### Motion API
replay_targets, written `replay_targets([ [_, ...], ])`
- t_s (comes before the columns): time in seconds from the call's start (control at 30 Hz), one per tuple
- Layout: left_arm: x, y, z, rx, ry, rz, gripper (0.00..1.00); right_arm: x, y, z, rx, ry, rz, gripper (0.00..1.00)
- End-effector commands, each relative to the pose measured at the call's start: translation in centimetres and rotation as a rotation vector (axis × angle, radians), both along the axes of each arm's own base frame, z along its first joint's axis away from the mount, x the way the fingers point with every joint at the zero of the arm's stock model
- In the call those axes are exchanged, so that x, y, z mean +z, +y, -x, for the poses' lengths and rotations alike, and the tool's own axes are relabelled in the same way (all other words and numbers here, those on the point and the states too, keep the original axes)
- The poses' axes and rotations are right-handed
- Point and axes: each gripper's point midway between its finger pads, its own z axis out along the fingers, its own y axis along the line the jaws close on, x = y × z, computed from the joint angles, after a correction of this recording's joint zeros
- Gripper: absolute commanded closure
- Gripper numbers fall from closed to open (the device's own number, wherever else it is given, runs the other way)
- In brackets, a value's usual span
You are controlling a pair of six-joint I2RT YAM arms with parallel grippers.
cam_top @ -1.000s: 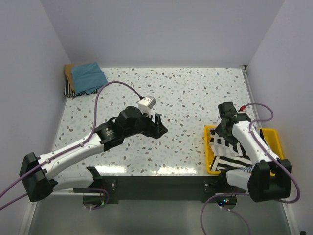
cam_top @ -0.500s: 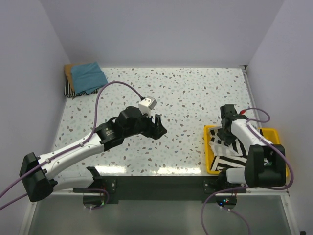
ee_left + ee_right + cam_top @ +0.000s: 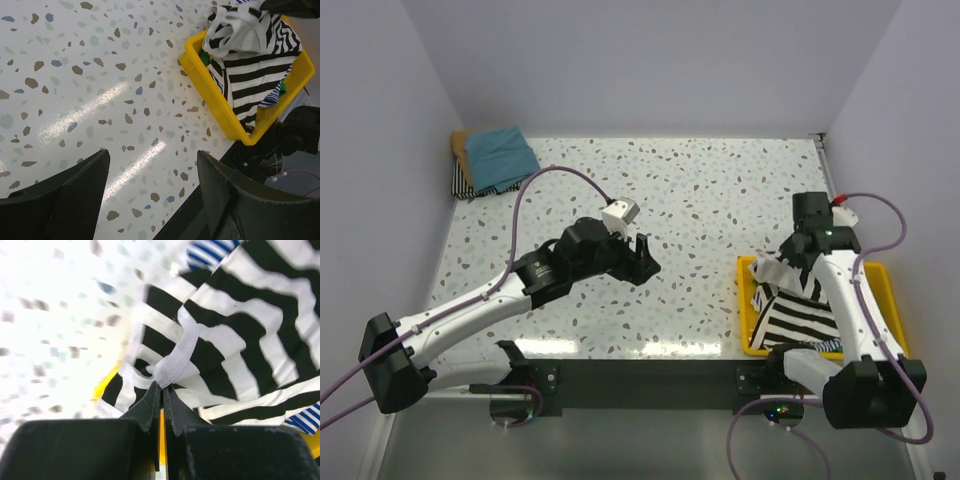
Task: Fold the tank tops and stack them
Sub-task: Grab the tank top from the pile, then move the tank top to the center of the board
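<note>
My right gripper [image 3: 800, 256] [image 3: 164, 385] is shut on the white hem of a black-and-white striped tank top [image 3: 798, 300] [image 3: 240, 335] [image 3: 250, 55]. It holds the top's upper part lifted above the yellow tray [image 3: 748, 318] [image 3: 212, 87], while the rest of the cloth still lies in the tray. A bit of green cloth [image 3: 204, 58] peeks out beneath it. My left gripper [image 3: 642, 258] [image 3: 152, 156] hangs open over bare table at the middle, holding nothing. Folded tank tops are stacked at the far left corner, with a teal-blue one [image 3: 500, 156] on top.
A tan-brown edge [image 3: 459, 147] and a striped edge [image 3: 461, 186] show under the teal top in the corner stack. A blue-and-white striped piece [image 3: 212, 251] [image 3: 270, 99] also lies in the tray. The tray sits at the table's near right edge, beside the right arm's base.
The right gripper went from open over the tray to shut on the striped top, then rose and swung back, pulling cloth up. The left arm has stayed put.
</note>
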Motion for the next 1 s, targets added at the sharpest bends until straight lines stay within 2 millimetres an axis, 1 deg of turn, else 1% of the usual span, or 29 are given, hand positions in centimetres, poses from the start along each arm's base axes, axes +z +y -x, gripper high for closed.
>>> replay_targets([
  [0.0, 1.2, 0.7, 0.0, 0.017, -0.035, 0.022, 0.25, 9.2, 0.2, -1.6, 0.053, -0.231, 0.01, 1.0],
  [0.03, 1.4, 0.8, 0.0, 0.02, -0.038, 0.027, 0.25, 10.8, 1.2, -2.1, 0.113, -0.278, -0.023, 1.0],
  [0.07, 1.7, 1.0, -0.1, 0.029, -0.044, 0.03, 0.25, 14.4, 1.7, -2.8, 0.149, -0.377, -0.034, 1.0],
  [0.13, 2.5, 1.4, -0.3, 0.056, -0.054, 0.045, 0.25, 18.2, 3.0, -3.8, 0.234, -0.489, -0.056, 1.0],
  [0.17, 2.7, 1.8, -0.7, 0.079, -0.058, 0.048, 0.25, 19.9, 4.3, -4.2, 0.298, -0.537, -0.098, 1.0],
  [0.2, 3.1, 2.2, -0.9, 0.097, -0.062, 0.056, 0.25, 23.4, 4.8, -4.6, 0.331, -0.631, -0.099, 1.0],
  [0.23, 3.8, 2.7, -1.2, 0.116, -0.074, 0.07, 0.25, 25.1, 5.3, -4.7, 0.359, -0.674, -0.101, 1.0],
  [0.27, 4.3, 3.0, -1.5, 0.129, -0.081, 0.08, 0.26, 26.5, 6.6, -5.0, 0.418, -0.707, -0.129, 1.0],
  [0.3, 4.7, 3.3, -1.7, 0.14, -0.087, 0.086, 0.26, 29.9, 7.2, -4.9, 0.448, -0.797, -0.127, 1.0],
  [0.33, 5.1, 3.6, -1.9, 0.148, -0.092, 0.089, 0.26, 31.3, 7.8, -4.9, 0.471, -0.837, -0.138, 1.0],
  [0.37, 5.9, 4.1, -2.3, 0.166, -0.104, 0.1, 0.26, 32.6, 8.7, -4.8, 0.501, -0.872, -0.153, 1.0],
  [0.4, 6.2, 4.4, -2.5, 0.176, -0.109, 0.1, 0.26, 35.1, 9.6, -4.7, 0.539, -0.937, -0.17, 1.0],
  [0.43, 7.1, 4.9, -2.9, 0.193, -0.122, 0.113, 0.26, 36.3, 10.9, -4.5, 0.577, -0.969, -0.204, 1.0],
  [0.47, 7.4, 5.2, -3.0, 0.203, -0.129, 0.12, 0.26, 37.9, 11.7, -4.0, 0.607, -1.012, -0.224, 1.0],
  [0.5, 7.7, 5.4, -3.1, 0.209, -0.132, 0.121, 0.26, 38.7, 12.7, -4.4, 0.637, -1.036, -0.248, 1.0],
  [0.53, 8.3, 5.8, -3.3, 0.223, -0.141, 0.129, 0.26, 39.3, 14.3, -4.1, 0.677, -1.05, -0.294, 1.0],
  [0.57, 8.6, 6.1, -3.5, 0.236, -0.148, 0.131, 0.26, 39.7, 15.3, -4.2, 0.704, -1.059, -0.32, 1.0],
  [0.6, 8.8, 6.4, -3.6, 0.25, -0.151, 0.131, 0.26, 39.8, 16.5, -4.9, 0.723, -1.069, -0.342, 1.0],
  [0.63, 9.2, 6.8, -3.8, 0.267, -0.158, 0.136, 0.26, 39.7, 18.6, -5.0, 0.761, -1.064, -0.384, 1.0],
  [0.67, 9.4, 7.2, -4.1, 0.289, -0.165, 0.135, 0.26, 38.9, 19.9, -5.7, 0.774, -1.049, -0.397, 1.0],
  [0.7, 9.5, 7.4, -4.2, 0.302, -0.167, 0.139, 0.26, 39.1, 21.0, -6.5, 0.774, -1.066, -0.392, 1.0],
  [0.73, 9.8, 7.7, -4.5, 0.317, -0.173, 0.14, 0.26, 36.8, 24.3, -8.5, 0.82, -0.991, -0.412, 1.0],
  [0.77, 9.8, 8.1, -4.8, 0.342, -0.176, 0.133, 0.26, 37.4, 25.7, -9.2, 0.834, -1.0, -0.421, 1.0],
  [0.8, 9.6, 8.5, -4.9, 0.361, -0.171, 0.124, 0.26, 36.9, 27.4, -10.7, 0.847, -0.989, -0.423, 1.0],
  [0.83, 9.8, 8.9, -5.1, 0.38, -0.173, 0.124, 0.26, 33.7, 30.6, -13.4, 0.87, -0.909, -0.424, 1.0],
  [0.87, 9.9, 9.4, -5.3, 0.413, -0.177, 0.122, 0.25, 34.6, 32.1, -14.8, 0.877, -0.931, -0.428, 1.0],
  [0.9, 9.8, 10.0, -5.3, 0.435, -0.173, 0.121, 0.25, 33.4, 33.7, -15.9, 0.886, -0.894, -0.435, 1.0],
  [0.93, 9.7, 10.3, -5.3, 0.452, -0.175, 0.121, 0.25, 28.4, 37.5, -18.3, 0.917, -0.785, -0.442, 1.0],
  [0.97, 9.6, 10.9, -5.5, 0.483, -0.179, 0.118, 0.25, 29.5, 39.0, -18.7, 0.937, -0.814, -0.46, 0.93],
])
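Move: The right hand already grips the striped tank top; the open middle of the table, where it goes, lies some 37 cm to its left, 11 cm ahead and 13 cm below. The bin's pile is about 7 cm back, 7 cm to its right and 11 cm below, and the stack of folded tops roughly 30 cm ahead and 64 cm to the left. From the left hand, the table's middle is about 15 cm ahead, 3 cm left and 20 cm below. Keeping the striped tank top pinched in shut fingers, the right hand hoists it steeply out of the bin by nearly 40 cm, then swings fast left and forward (some 33 cm and 15 cm overall) towards the table's middle, sinking slightly, while the fingers tip up from steeply down to almost level, pointing forward-left. The open left hand, holding nothing, draws away from the bin, about 9 cm left, 8 cm up and 5 cm forward, turning some 20 degrees counter-clockwise. ##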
